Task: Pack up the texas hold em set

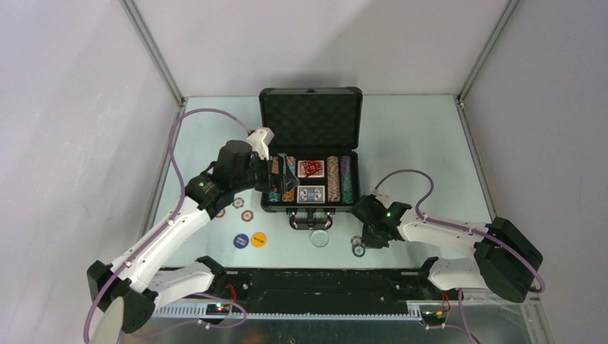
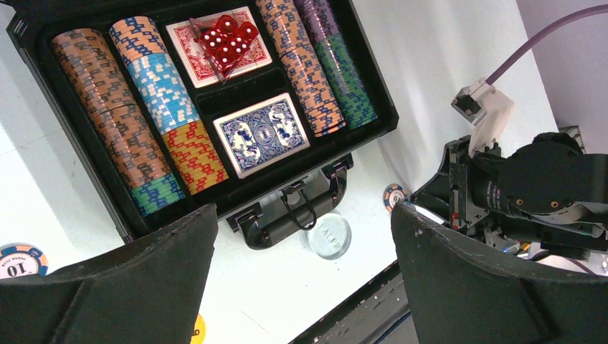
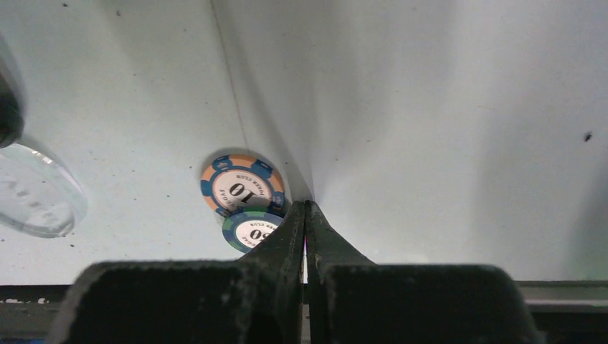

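Observation:
The black case lies open, its foam lid raised at the back. Its tray holds rows of striped poker chips, a blue card deck and red dice on a red deck. My left gripper hangs open over the tray's left end, and the wrist view shows its gap holding nothing. My right gripper is shut, with its tips on the table beside a loose orange-and-blue chip and a green-and-blue chip. Its left finger covers part of the green chip.
A clear round button lies in front of the case handle. Blue and yellow buttons sit to its left. More loose chips lie left of the case. A black rail runs along the table's near edge.

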### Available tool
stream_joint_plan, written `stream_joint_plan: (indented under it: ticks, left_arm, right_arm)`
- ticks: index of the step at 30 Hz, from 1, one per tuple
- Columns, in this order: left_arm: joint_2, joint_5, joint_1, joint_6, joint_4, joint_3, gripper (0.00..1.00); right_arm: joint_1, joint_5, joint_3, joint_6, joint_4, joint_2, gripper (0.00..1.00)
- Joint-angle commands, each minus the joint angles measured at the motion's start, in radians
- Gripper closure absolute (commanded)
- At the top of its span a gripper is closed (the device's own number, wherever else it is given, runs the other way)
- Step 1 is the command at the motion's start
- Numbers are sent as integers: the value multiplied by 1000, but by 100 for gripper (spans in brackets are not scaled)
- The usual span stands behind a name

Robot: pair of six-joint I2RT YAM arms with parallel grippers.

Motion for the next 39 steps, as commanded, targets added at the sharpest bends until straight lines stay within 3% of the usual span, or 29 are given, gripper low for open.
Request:
stream_joint_plan:
  ticks: [1, 7, 11, 13, 16, 20, 30, 39]
  left_arm:
    - [-1, 9, 4, 14, 13, -5, 5]
    - [-6, 3, 5, 14, 13, -5, 5]
    - [-6, 1, 5, 14, 14, -8, 5]
    - [-6, -1, 4, 14, 12, -8, 5]
    - [-8, -2, 4, 12, 14, -9, 5]
    - [-6, 0, 6, 11, 13, -9, 5]
    - [-7, -3, 5, 9, 13, -9, 5]
    - [-11, -2, 6, 11, 14, -8, 5]
  right_arm:
    - [15, -11, -31, 23, 28, 39, 99]
    - [18, 48, -17, 38, -30, 8, 98]
    - [17, 102, -4, 35, -79, -72, 91]
    - [18, 121, 3, 22, -99, -117, 81]
    - [26, 119, 4, -27, -90, -188, 53]
    - [73, 73, 4, -80, -26, -205, 31]
    - [222, 66, 72, -48, 26, 37, 26]
    - [247, 94, 130, -31, 9, 143, 32]
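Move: The green chip lies against the right hand's shut fingertips, about 3 cm to their left and 2 cm nearer the base, almost at their height. The orange chip, partly under it, is some 4 cm left and 1 cm ahead of the hand. The clear disc is about 15 cm left and 2 cm ahead, and the case handle roughly 17 cm left and 8 cm ahead. From the left hand, the green chip is about 26 cm right, 14 cm back and 21 cm below. The right hand nudges the green chip about half a centimetre farther left with its shut fingers, then comes off it, rising about 3 cm while the fingers spread to roughly three quarters. It swings left and back over the chip, turning some 15 degrees counter-clockwise, sinks to table height and slides on left, ending about 4.5 cm left and 2 cm back with the open fingers astride the green chip, the right-hand fingertip close against the chip's edge. ##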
